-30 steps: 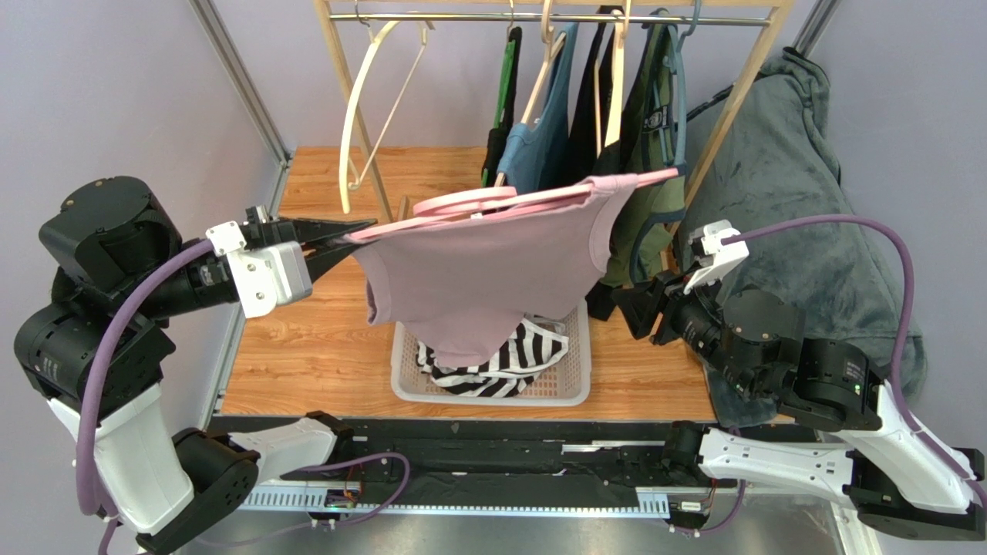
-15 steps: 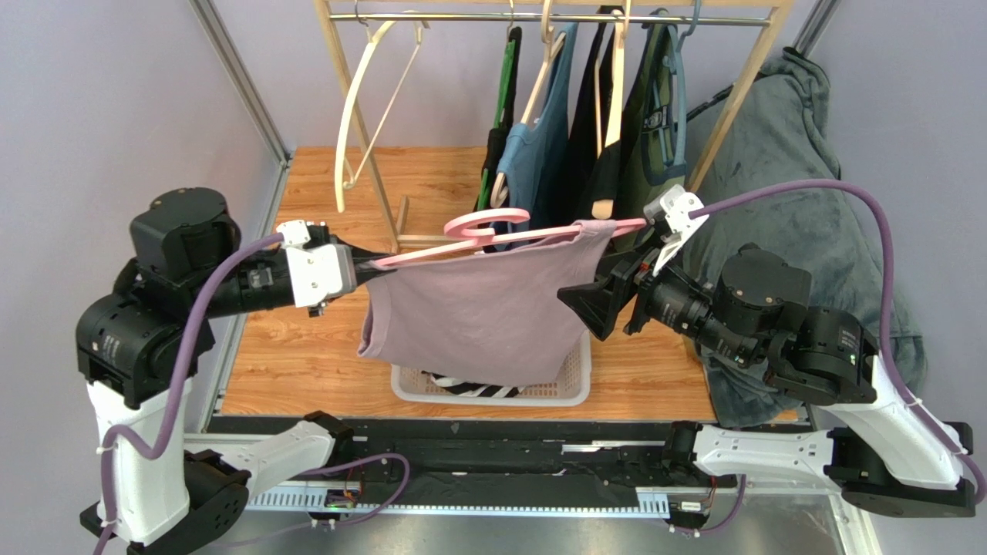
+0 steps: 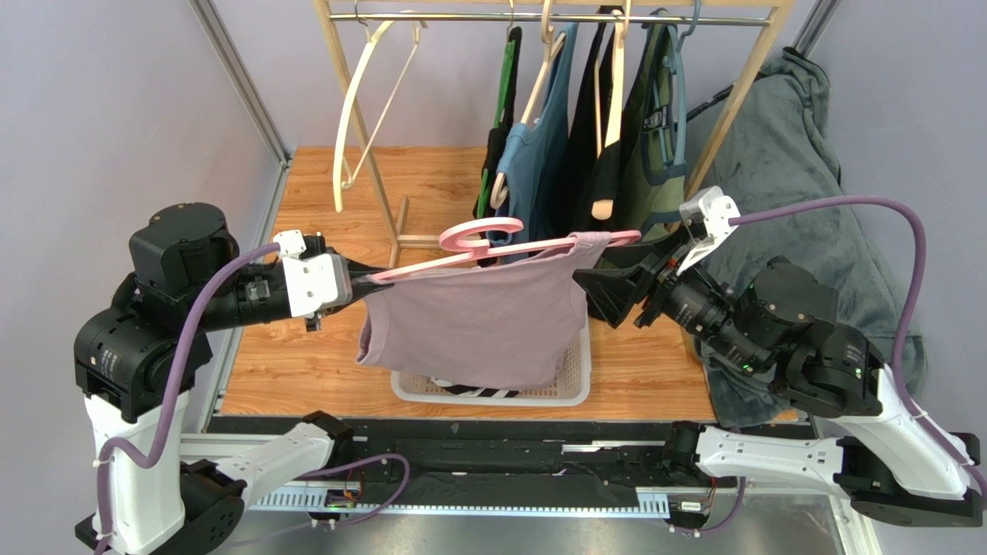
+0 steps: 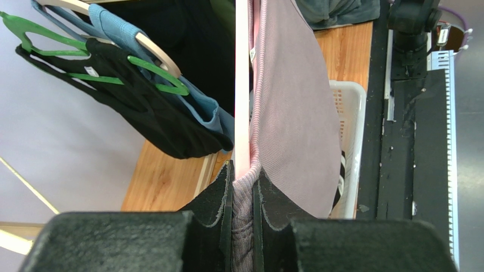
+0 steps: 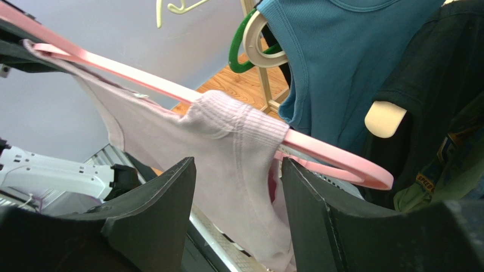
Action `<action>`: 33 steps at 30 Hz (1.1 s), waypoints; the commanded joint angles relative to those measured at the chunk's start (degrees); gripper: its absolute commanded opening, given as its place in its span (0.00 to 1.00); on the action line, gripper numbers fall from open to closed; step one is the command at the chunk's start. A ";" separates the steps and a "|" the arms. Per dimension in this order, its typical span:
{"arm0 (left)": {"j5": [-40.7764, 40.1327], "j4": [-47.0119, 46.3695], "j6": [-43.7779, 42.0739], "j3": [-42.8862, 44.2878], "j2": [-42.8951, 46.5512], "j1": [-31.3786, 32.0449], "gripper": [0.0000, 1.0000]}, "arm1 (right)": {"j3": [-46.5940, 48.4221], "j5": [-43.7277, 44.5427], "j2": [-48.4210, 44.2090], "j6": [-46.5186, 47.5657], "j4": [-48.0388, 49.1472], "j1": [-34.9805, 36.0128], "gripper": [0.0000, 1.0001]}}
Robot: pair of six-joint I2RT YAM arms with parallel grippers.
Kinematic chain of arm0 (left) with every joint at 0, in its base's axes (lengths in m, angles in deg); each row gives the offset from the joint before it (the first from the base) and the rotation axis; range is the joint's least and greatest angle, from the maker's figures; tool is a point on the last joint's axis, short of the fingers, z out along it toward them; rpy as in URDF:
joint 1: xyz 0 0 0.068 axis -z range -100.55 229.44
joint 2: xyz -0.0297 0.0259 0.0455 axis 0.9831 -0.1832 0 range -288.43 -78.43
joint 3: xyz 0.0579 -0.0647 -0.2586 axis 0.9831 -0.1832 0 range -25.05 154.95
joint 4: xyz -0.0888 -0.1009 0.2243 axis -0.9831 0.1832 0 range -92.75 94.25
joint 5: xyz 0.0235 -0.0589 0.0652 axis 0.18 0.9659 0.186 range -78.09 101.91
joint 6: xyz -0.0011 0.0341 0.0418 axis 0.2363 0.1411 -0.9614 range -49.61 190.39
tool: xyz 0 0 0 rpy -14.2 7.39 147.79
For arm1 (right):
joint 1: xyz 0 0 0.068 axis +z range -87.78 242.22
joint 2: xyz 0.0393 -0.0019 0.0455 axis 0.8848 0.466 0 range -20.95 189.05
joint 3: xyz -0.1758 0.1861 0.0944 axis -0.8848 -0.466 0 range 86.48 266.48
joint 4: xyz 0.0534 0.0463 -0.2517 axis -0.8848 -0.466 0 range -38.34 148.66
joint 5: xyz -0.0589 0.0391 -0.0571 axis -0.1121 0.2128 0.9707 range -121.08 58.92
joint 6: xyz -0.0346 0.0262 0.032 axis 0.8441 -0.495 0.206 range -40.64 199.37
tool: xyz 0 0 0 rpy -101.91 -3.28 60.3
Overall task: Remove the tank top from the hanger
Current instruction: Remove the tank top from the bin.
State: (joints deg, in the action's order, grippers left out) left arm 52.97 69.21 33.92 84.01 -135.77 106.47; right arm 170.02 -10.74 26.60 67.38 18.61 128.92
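A mauve tank top [image 3: 481,318] hangs on a pink hanger [image 3: 481,237], held level in the air above the basket. My left gripper [image 3: 368,279] is shut on the hanger's left end, with the tank top's strap bunched between its jaws [image 4: 242,170]. At the hanger's right end my right gripper [image 3: 597,295] is open. In the right wrist view its two fingers [image 5: 237,163] stand on either side of the ribbed right strap [image 5: 227,122], without touching it. The pink hanger arm [image 5: 335,156] sticks out past the strap.
A white basket [image 3: 579,376] holding striped cloth sits under the tank top on the wooden table [image 3: 301,347]. Behind it a wooden rack [image 3: 545,14] carries several dark and blue garments and a cream hanger [image 3: 359,104]. A grey blanket [image 3: 811,197] is draped at the right.
The left arm lowered the hanger and tank top. The right gripper rose from beside the basket to the hanger's right end, and its jaws opened around the strap.
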 commanded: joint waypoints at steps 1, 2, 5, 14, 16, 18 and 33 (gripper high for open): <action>2.27 -3.67 1.22 1.33 0.39 0.22 0.00 | -2.86 3.13 -0.44 -0.05 8.22 0.36 0.61; 2.36 -3.67 1.49 1.42 0.39 0.22 0.00 | -3.04 3.30 -0.09 -0.14 8.58 0.28 0.61; 2.89 -3.59 1.84 1.34 0.39 0.22 0.00 | -2.78 3.13 0.70 -0.49 9.55 0.36 0.56; -2.46 -6.57 4.38 -2.17 1.27 0.22 0.00 | -2.69 2.51 -0.52 -2.07 8.85 0.28 0.00; -5.63 -7.80 4.83 -3.32 1.71 0.22 0.00 | -3.21 2.69 -1.75 -2.95 8.07 0.28 0.00; -7.74 -8.15 4.65 -4.90 2.23 0.22 0.00 | -3.39 3.39 -2.46 -3.83 7.10 0.28 0.00; -6.61 -3.68 5.70 -5.17 7.24 0.22 0.00 | -3.22 22.36 -6.60 -6.73 -1.59 0.19 0.00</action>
State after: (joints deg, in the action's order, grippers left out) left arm 46.59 65.45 37.79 75.33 -130.13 106.80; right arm 165.15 -0.79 19.00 61.63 20.36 129.18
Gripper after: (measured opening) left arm 0.164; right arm 0.016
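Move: The right hand is open around the lilac tank top's right shoulder strap, which lies about 2 cm ahead and 2 cm to its left, roughly level. The pink hanger's free end is some 6 cm ahead, 3 cm to the right and slightly higher; the bin's middle is about 14 cm left, 7 cm farther out and far below. From the left hand, gripping the hanger's other end, the strap is around 27 cm right and 4 cm ahead, about level. Right fingers close on the strap, then tug it right about 6 cm while left keeps its hanger. ##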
